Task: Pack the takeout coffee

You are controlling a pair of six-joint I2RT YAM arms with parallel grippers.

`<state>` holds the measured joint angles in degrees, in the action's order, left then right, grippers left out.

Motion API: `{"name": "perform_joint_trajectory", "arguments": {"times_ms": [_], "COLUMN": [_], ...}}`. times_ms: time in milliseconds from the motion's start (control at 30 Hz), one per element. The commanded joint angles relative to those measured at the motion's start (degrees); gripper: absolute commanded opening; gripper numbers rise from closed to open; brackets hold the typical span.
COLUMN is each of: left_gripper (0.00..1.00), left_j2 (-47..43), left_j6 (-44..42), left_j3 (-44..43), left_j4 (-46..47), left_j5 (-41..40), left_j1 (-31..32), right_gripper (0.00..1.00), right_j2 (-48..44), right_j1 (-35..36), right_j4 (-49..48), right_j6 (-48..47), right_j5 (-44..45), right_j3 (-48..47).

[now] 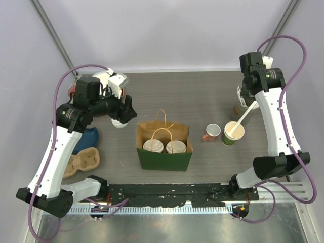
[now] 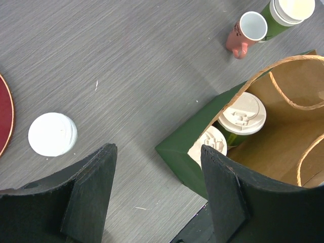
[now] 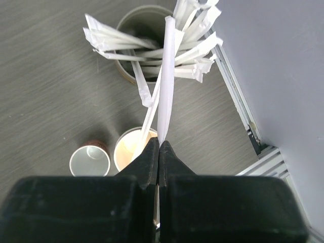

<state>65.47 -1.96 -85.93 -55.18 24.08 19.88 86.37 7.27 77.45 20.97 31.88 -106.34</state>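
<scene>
Two green cups with white lids (image 1: 153, 146) (image 1: 175, 147) stand upright side by side inside the green paper bag (image 1: 164, 159). In the left wrist view both lids (image 2: 243, 114) (image 2: 210, 144) show in the bag (image 2: 187, 152). My left gripper (image 1: 129, 112) (image 2: 158, 149) is open and empty, above the table just left of the bag. My right gripper (image 1: 251, 105) (image 3: 160, 142) is shut on a white wrapped straw (image 3: 167, 76) above a cup full of wrapped straws (image 3: 147, 20).
A lidless green cup (image 1: 233, 133) (image 3: 130, 147) with a wrapped straw leaning in it and a small pink mug (image 1: 211, 132) (image 3: 89, 161) stand right of the bag. A loose white lid (image 1: 119, 123) (image 2: 52, 134) lies left of it. A cardboard cup carrier (image 1: 83, 162) lies front left.
</scene>
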Motion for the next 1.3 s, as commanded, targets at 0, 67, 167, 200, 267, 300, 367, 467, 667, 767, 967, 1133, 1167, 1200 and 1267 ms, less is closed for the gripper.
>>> {"name": "perform_joint_trajectory", "arguments": {"times_ms": [0,67,167,200,267,300,367,467,667,767,967,1133,1167,1200,1267], "left_gripper": [0.71,0.71,0.71,0.71,0.71,0.71,0.71,0.71,0.71,0.71,0.71,0.75,0.75,0.76,0.77], "left_j2": [-0.52,-0.43,-0.52,-0.52,-0.61,-0.78,-0.78,0.00,3.52,5.19,10.01,14.50,15.03,15.91,17.05], "left_j6": [-0.24,-0.24,-0.33,-0.42,-0.33,-0.24,0.02,0.46,1.08,1.17,-1.73,-15.14,-21.62,-25.08,-30.53], "left_j3": [-0.64,-0.73,-0.73,-0.64,-0.64,-0.73,-1.43,-4.32,-10.83,-13.90,-24.27,-36.11,-37.54,-39.47,-40.89], "left_j4": [0.33,0.51,0.77,0.69,0.51,0.51,0.60,1.04,2.62,2.97,2.53,-2.82,-3.79,-4.75,-5.11], "left_j5": [1.76,1.76,1.68,1.76,1.85,1.68,1.68,1.76,3.78,5.80,8.71,0.93,-2.07,-4.54,-8.51], "left_j1": [-0.28,-0.28,-0.28,-0.37,-0.28,-0.28,-0.28,-0.37,-0.28,-0.28,-0.02,6.03,8.22,12.94,18.06], "right_gripper": [0.01,0.01,0.01,0.01,0.01,0.01,0.01,0.01,0.01,0.01,0.01,0.01,0.01,0.01,0.01], "right_j2": [-2.26,-2.52,-3.40,-3.83,-5.15,-5.50,-6.03,-5.51,-6.65,-8.32,-6.04,-0.86,0.54,1.25,3.80], "right_j1": [-0.32,-0.32,-0.24,-0.32,-0.32,-0.32,-0.24,-0.32,-0.32,-0.24,0.11,8.53,9.94,11.61,18.03], "right_j4": [2.70,3.06,1.75,-0.87,-3.52,-5.80,-7.39,-7.76,-8.19,-11.86,-18.66,-10.31,-9.17,-8.72,-8.45], "right_j6": [-0.58,-0.84,-2.33,-3.21,-4.62,-4.89,-5.41,-5.50,-5.33,-4.98,7.05,5.13,6.87,7.32,8.47], "right_j5": [1.08,1.08,-0.67,-4.51,-7.78,-9.88,-11.04,-12.28,-18.07,-27.01,-62.31,-63.16,-63.43,-63.00,-61.94], "right_j3": [-5.97,-7.03,-6.77,-6.77,-7.73,-8.52,-12.02,-18.69,-23.47,-22.42,-18.28,-23.64,-23.47,-23.38,-24.17]}}
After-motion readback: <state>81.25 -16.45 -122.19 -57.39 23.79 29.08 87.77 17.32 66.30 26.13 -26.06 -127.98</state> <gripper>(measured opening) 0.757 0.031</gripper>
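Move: The right hand already pinches a wrapped straw by one end, clear of the straw pot, which stands about 11 cm ahead and 9 cm to its right. Some 25 cm below that hand are the stacked cups, 1 cm ahead and 2 cm right, and the pink mug, 1 cm ahead and 7 cm left; the bag is 29 cm left, 9 cm back and 21 cm below. From the open left hand, the held straw lies roughly 9 cm ahead, 42 cm right and 6 cm below, the bag 3 cm back, 11 cm right and 24 cm below. Lifting the straw away from the pot by nearly 20 cm, the right hand then sweeps some 23 cm left towards the left gripper, sinking a little at the end; its shut fingers swing from forward-right to forward-left. The left hand, open throughout, waits, then rises about 15 cm and eases right, tipping its fingers up and clockwise towards the straw. ##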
